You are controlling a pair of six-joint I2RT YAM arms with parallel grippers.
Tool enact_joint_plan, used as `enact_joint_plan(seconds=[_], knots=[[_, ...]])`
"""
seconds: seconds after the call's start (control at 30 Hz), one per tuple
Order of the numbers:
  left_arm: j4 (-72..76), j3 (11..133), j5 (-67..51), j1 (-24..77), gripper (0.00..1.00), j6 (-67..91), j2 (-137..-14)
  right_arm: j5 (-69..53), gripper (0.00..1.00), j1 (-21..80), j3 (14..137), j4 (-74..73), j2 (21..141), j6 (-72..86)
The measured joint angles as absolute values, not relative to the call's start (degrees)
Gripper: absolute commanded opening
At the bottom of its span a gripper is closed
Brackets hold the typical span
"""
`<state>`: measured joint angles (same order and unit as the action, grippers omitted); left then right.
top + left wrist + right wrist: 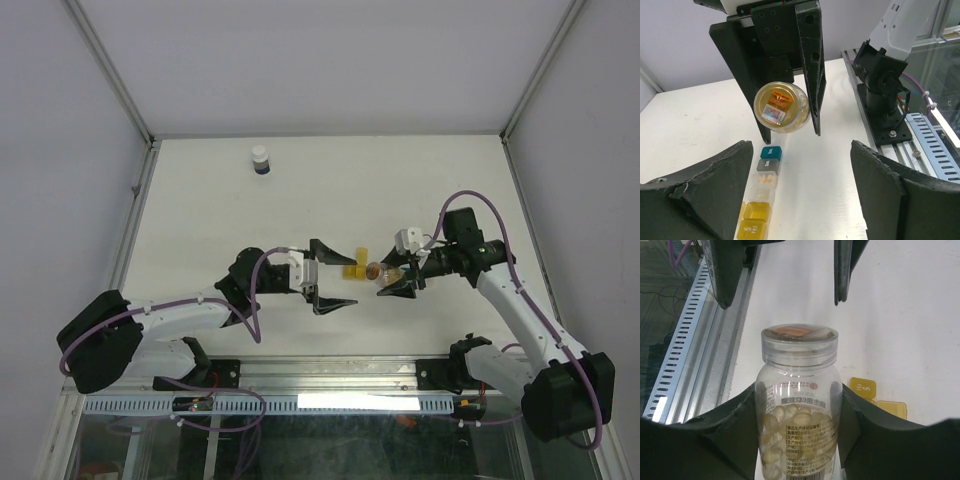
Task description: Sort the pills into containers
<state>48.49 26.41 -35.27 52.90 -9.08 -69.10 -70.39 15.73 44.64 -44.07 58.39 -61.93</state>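
Observation:
A clear pill bottle [380,271] lies level above the table, and my right gripper [393,275] is shut on its body. Its clear cap [800,342] is on and points at my left gripper [351,282]. Pale pills [790,432] fill the lower part. My left gripper [801,165] is open with nothing between its fingers, a short way from the cap. Under the bottle lies the row of containers [763,192]: a teal one [771,152], a grey one, clear ones holding a few pills [765,177], and yellow ones [752,220]. The top view shows only the yellow end [356,262] and a bit of the teal one.
A small white bottle with a dark blue band [260,160] stands at the far left of the table. A metal rail [920,135] and the arm bases run along the near edge. White walls enclose the table on three sides.

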Motion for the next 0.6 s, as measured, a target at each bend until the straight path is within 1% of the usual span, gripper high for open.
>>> enact_joint_plan(seconds=[0.13, 0.3, 0.47, 0.6], knots=[[48.5, 29.6, -36.8, 52.9, 0.75, -10.0, -73.8, -69.8, 0.00, 15.7, 44.3, -44.7, 58.8, -64.0], [51.1, 30.8, -36.5, 52.9, 0.64, -9.4, -77.1, -69.1, 0.00, 15.7, 44.3, -45.1, 59.5, -65.8], [52.5, 32.3, -36.1, 52.9, 0.62, -8.0, -79.9, -68.2, 0.00, 15.7, 44.1, -45.3, 59.7, -66.5], [53.3, 33.5, -36.0, 52.9, 0.57, -6.8, -81.4, -67.9, 0.00, 15.8, 44.1, -45.3, 60.1, -66.6]])
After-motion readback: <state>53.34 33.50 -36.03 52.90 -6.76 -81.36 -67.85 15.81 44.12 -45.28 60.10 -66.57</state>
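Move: The lid of the pill bottle, which the right gripper holds lying sideways with its lid end to the left, is about 6 cm to the left hand's right, 2 cm ahead and roughly level. Far below, some 21 cm down, the pill box's yellow compartments lie about 18 cm ahead and 5 cm right of the left hand, its teal compartment 16 cm ahead and 17 cm right. From the right hand, the lid is about 4 cm left, level fore and aft, 1 cm below. The bottle's lid is closed in on by the left gripper, which slides about 3.5 cm right and 2 cm forward, barely turning, while its fingers narrow but stay wider than the lid; no touch can be seen. The right hand keeps its grip on the bottle and sinks about 1.5 cm. ##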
